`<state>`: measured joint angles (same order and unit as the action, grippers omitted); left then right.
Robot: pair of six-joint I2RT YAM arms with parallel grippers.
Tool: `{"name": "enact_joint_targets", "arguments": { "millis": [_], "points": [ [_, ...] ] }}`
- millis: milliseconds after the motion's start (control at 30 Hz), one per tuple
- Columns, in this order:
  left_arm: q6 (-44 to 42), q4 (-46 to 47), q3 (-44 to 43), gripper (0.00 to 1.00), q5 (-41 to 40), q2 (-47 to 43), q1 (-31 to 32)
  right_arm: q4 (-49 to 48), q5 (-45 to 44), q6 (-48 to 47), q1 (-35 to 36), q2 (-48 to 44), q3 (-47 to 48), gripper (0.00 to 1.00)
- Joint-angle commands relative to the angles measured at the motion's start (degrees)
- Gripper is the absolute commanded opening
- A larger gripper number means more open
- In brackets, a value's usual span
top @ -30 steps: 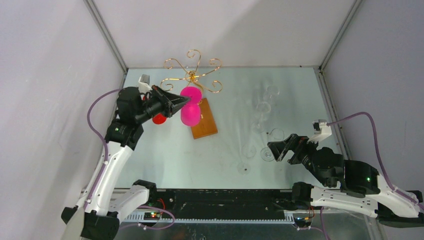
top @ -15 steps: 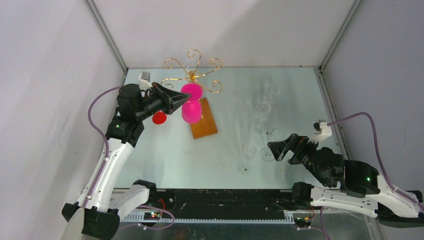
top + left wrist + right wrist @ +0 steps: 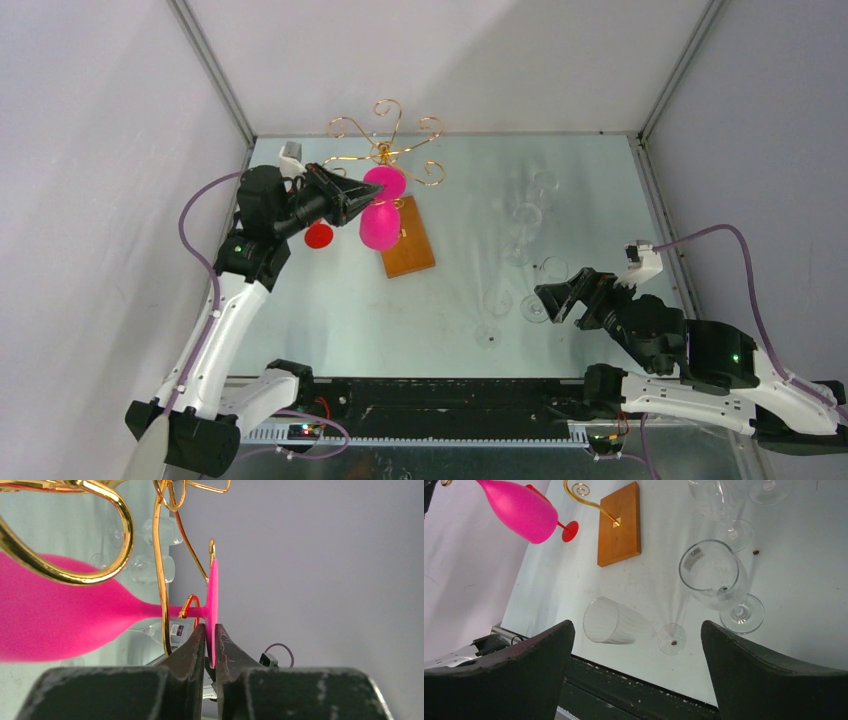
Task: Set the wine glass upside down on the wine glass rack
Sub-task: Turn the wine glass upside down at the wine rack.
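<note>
A pink wine glass [image 3: 380,228] hangs bowl-down on the wine glass rack, a gold wire stand [image 3: 385,150] on a brown wooden base [image 3: 412,245]. In the left wrist view its stem [image 3: 150,611] passes through a gold scroll arm [image 3: 161,570], with the flat foot [image 3: 214,595] just beyond the wire. My left gripper [image 3: 211,635] is shut on the lower edge of that foot, one finger on each face; from above, the left gripper [image 3: 362,200] sits left of the post. My right gripper [image 3: 555,297] hovers open and holds nothing, low at the right.
Several clear glasses stand right of the rack: a wine glass [image 3: 714,572] and a flute [image 3: 611,621] stand below my right gripper [image 3: 636,625]. A red glass foot [image 3: 319,235] lies left of the base [image 3: 620,525]. Side walls close in.
The left arm has eased the pink glass slightly up and toward the rack's post. The right arm has not moved.
</note>
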<state>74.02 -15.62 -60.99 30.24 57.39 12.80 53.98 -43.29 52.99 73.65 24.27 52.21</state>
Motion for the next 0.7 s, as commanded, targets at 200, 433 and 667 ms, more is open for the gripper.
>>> {"name": "enact_joint_targets", "arguments": {
  "millis": [200,433,667],
  "points": [
    [-2.2,0.9,-2.6,0.28,0.6,-0.9,0.3,0.7,-0.8,1.9,0.2,0.2,-0.2,0.99],
    [-2.7,-0.2,-3.2,0.43,0.8,-1.6,0.3,1.2,-0.7,2.1,0.3,0.1,-0.2,1.0],
    [-6.9,-5.9,-6.1,0.59,0.3,-2.4,0.3,1.9,-0.7,2.7,0.2,0.2,-0.2,0.99]
  ]
}}
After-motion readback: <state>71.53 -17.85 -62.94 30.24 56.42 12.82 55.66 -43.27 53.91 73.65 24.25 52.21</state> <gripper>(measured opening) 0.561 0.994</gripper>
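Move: The pink wine glass is already upside down at the rack, its foot between the left fingertips. The rack's near hook, around its stem, lies about 2 cm ahead, 3 cm right and 1 cm below; the glass's middle is 2 cm ahead, 2 cm right and some 9 cm down. The rack's hub is about 10 cm ahead, 2 cm right; the red glass stands 9 cm ahead, 18 cm left, 24 cm down. From the right hand, the hook is roughly 16 cm ahead, 31 cm left, 8 cm up. Letting go of the pink glass's foot, the left fingers spread from nearly shut to about half open; the upper finger leaves the foot while the lower one stays at its rim. The hand holds its place at first, then eases up about 1 cm and slightly back, with barely any wrist turn. ##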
